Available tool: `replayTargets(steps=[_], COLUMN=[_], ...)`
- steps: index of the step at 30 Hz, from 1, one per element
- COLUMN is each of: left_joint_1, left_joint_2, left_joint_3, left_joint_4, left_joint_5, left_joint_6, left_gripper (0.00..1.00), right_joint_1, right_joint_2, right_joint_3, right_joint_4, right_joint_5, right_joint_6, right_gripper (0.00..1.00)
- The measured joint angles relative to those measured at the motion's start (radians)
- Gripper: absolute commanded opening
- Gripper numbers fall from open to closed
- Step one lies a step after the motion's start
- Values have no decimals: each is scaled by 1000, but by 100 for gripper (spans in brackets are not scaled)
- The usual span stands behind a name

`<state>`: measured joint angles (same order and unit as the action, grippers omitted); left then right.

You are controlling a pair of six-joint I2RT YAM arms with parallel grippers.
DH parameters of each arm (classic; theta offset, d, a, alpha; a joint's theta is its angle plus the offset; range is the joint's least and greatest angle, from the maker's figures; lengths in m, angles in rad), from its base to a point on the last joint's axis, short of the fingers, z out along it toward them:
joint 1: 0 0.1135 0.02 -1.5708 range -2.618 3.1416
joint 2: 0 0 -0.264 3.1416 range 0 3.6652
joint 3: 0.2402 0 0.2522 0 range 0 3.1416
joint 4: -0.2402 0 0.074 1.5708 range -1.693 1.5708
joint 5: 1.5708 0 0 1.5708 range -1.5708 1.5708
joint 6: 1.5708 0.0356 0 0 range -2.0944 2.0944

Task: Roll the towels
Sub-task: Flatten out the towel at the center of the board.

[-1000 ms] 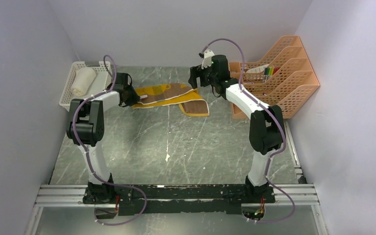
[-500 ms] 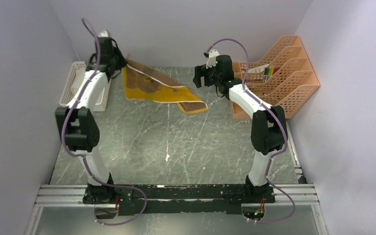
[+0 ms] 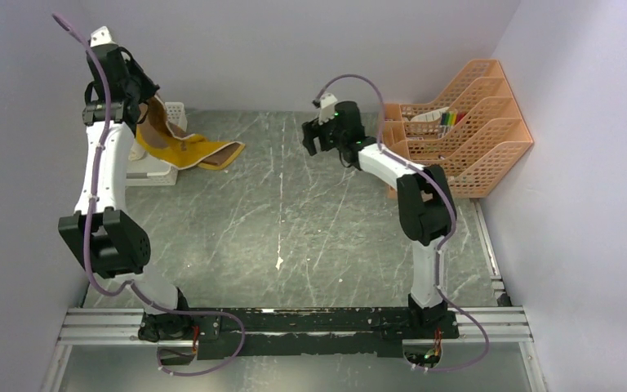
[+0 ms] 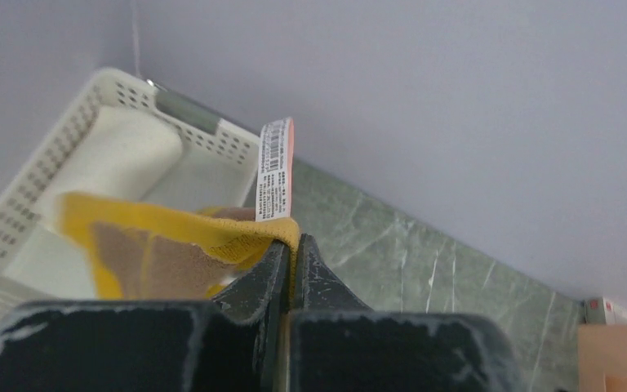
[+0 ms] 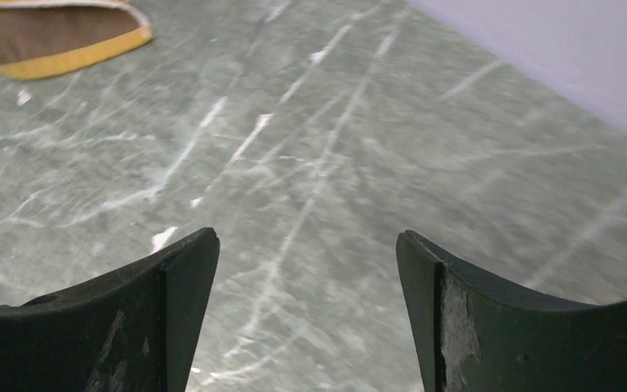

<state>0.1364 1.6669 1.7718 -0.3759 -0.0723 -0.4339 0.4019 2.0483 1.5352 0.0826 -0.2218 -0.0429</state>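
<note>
My left gripper [image 3: 136, 96] is raised high at the back left, shut on the mustard-yellow edge of the brown towel [image 3: 181, 149]. In the left wrist view the jaws [image 4: 292, 241] pinch that edge beside a white label [image 4: 275, 170]. The towel hangs down across the white basket, and its far end lies on the table [image 3: 222, 152]. A rolled cream-white towel [image 4: 118, 155] lies inside the basket. My right gripper [image 3: 310, 137] hovers over the back middle of the table, open and empty [image 5: 306, 245]. A brown and yellow towel corner [image 5: 57, 33] shows at the upper left of its view.
A white perforated basket [image 3: 153, 175] [image 4: 41, 155] stands at the back left against the wall. Stacked orange file trays [image 3: 465, 122] holding coloured pens stand at the back right. The grey marbled table [image 3: 294, 229] is walled at the back and both sides.
My left arm has swung up and to the left with the brown towel, dragging it off the table's middle toward the basket. My right gripper has drifted slightly left, still open.
</note>
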Motion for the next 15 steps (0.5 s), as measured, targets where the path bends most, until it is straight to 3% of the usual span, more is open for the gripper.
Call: replayTargets(steps=[8, 11, 15], left_joint_1=[-33, -129, -346], left_joint_2=[128, 195, 287], left_joint_3=[80, 196, 357], left_joint_4=[-38, -55, -32], left_joint_5=[149, 136, 132], left_joint_6=[-11, -12, -17], left_gripper=[7, 7, 7], right_joint_1=[92, 68, -11], right_joint_2=[11, -57, -198], right_joint_3=[-38, -110, -202], right_joint_4=[86, 114, 144], right_joint_5=[-18, 35, 205], right_joint_6=[-20, 7, 106], right_gripper=[81, 83, 86])
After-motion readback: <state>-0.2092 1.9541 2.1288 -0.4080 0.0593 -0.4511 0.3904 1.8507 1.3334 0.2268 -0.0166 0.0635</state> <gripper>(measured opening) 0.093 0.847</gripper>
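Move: The left gripper already pinches the brown-and-yellow towel high up; the far centre of the board, where it is taken, lies about 30 cm to its right, 4 cm back and 34 cm below. The towel's loose end is some 12 cm right, 2 cm back, 34 cm down; the white roll about 8 cm left, 2 cm ahead, 28 cm down. From the right gripper, that loose end lies roughly 24 cm left, 4 cm back, 12 cm down. Swing the left gripper right with the towel still pinched, away from the basket and towards the board's centre: about 20 cm across and 5 cm forward, dipping slightly and rising again, while turning clockwise nearly 30 degrees. Keep the right gripper open and empty; ease it left some 5 cm, then bring it back right about 10 cm, rising and turning clockwise. ##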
